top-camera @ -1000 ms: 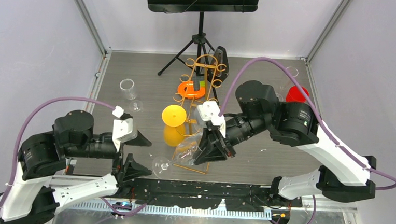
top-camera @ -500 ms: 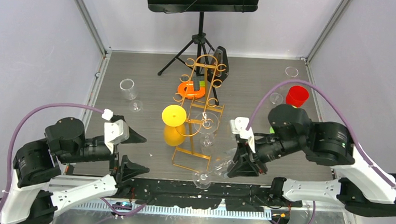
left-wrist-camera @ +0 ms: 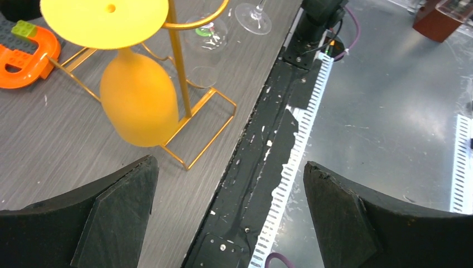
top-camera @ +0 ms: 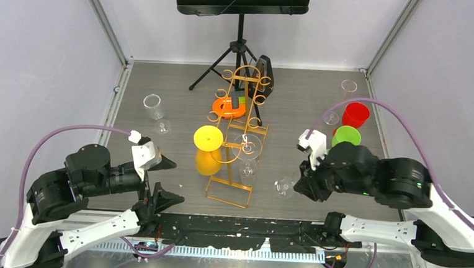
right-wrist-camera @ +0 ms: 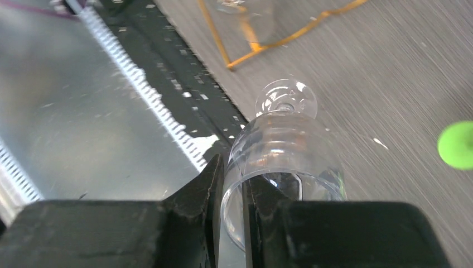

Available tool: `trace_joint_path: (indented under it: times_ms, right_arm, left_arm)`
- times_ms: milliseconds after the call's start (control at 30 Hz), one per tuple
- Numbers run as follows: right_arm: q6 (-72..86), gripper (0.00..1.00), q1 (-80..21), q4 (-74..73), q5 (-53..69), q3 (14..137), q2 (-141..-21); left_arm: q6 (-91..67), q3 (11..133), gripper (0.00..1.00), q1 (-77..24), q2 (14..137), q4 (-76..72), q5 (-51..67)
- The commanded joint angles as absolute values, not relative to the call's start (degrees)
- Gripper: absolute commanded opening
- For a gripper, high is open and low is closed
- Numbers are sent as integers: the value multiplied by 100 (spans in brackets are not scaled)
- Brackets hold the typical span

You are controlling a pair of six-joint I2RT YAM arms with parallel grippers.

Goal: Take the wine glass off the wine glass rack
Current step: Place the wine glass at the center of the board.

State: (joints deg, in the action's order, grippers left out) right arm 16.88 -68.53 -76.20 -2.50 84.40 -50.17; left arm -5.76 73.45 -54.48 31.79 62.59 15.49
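Observation:
The gold wire wine glass rack [top-camera: 238, 148] stands mid-table, also in the left wrist view [left-wrist-camera: 179, 78]. A yellow wine glass [top-camera: 208, 149] [left-wrist-camera: 139, 100] hangs upside down from it, and a clear one [top-camera: 247, 154] hangs beside it. My right gripper [top-camera: 302, 183] [right-wrist-camera: 234, 181] is shut on the rim of another clear wine glass [top-camera: 283, 186] [right-wrist-camera: 285, 146], one finger inside the bowl and one outside. That glass is right of the rack, foot towards the table. My left gripper [top-camera: 164, 180] [left-wrist-camera: 228, 167] is open and holds nothing, near the table's front edge.
A black music stand [top-camera: 242, 13] stands at the back. An orange toy [top-camera: 228, 108] and a black object [top-camera: 265, 73] lie behind the rack. Red [top-camera: 355, 114] and green [top-camera: 346, 136] cups sit at right, a clear cup [top-camera: 153, 106] at left.
My right gripper has carried the clear wine glass from the rack's front to the right, clear of the frame. My left gripper has stayed open about as wide.

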Motion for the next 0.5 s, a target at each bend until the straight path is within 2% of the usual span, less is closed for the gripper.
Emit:
trace_joint_path:
  times_ms: [0,233,467]
  right_arm:
    - [2166,5,-6499,-7462,-1548,8116,-5284]
    - [1175,5,-3847,-6428,-391,7366,-5690]
    - [618,5,-3039,-5643,-476,7479,-6767]
  left_arm:
    - [-689,7208,100,-5440,3084,5835,1117]
    - [-832,7066,100,-5440,2927,5699,1121]
    - [-926,7025,100,-5441,2651,5799,930]
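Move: The clear wine glass already hangs in the right fingers; the open patch of board it is heading for lies about 16 cm ahead of that hand, 6 cm to its right and 24 cm below. The green glass stands some 19 cm ahead and 15 cm right, the red one 8 cm farther out and 2 cm right of it. A clear glass still on the rack hangs about 9 cm ahead and 14 cm left. From the empty left hand the patch is about 17 cm ahead and 41 cm right. The clear glass, kept pinched near its rim with its foot hanging down, is swept quickly forward some 15 cm by the right hand, while sinking about 9 cm and drifting 4 cm right, towards the green glass and the open board beside it. On the way the hand turns clockwise about 30 degrees, its fingers swinging to point more forward and more steeply down. ##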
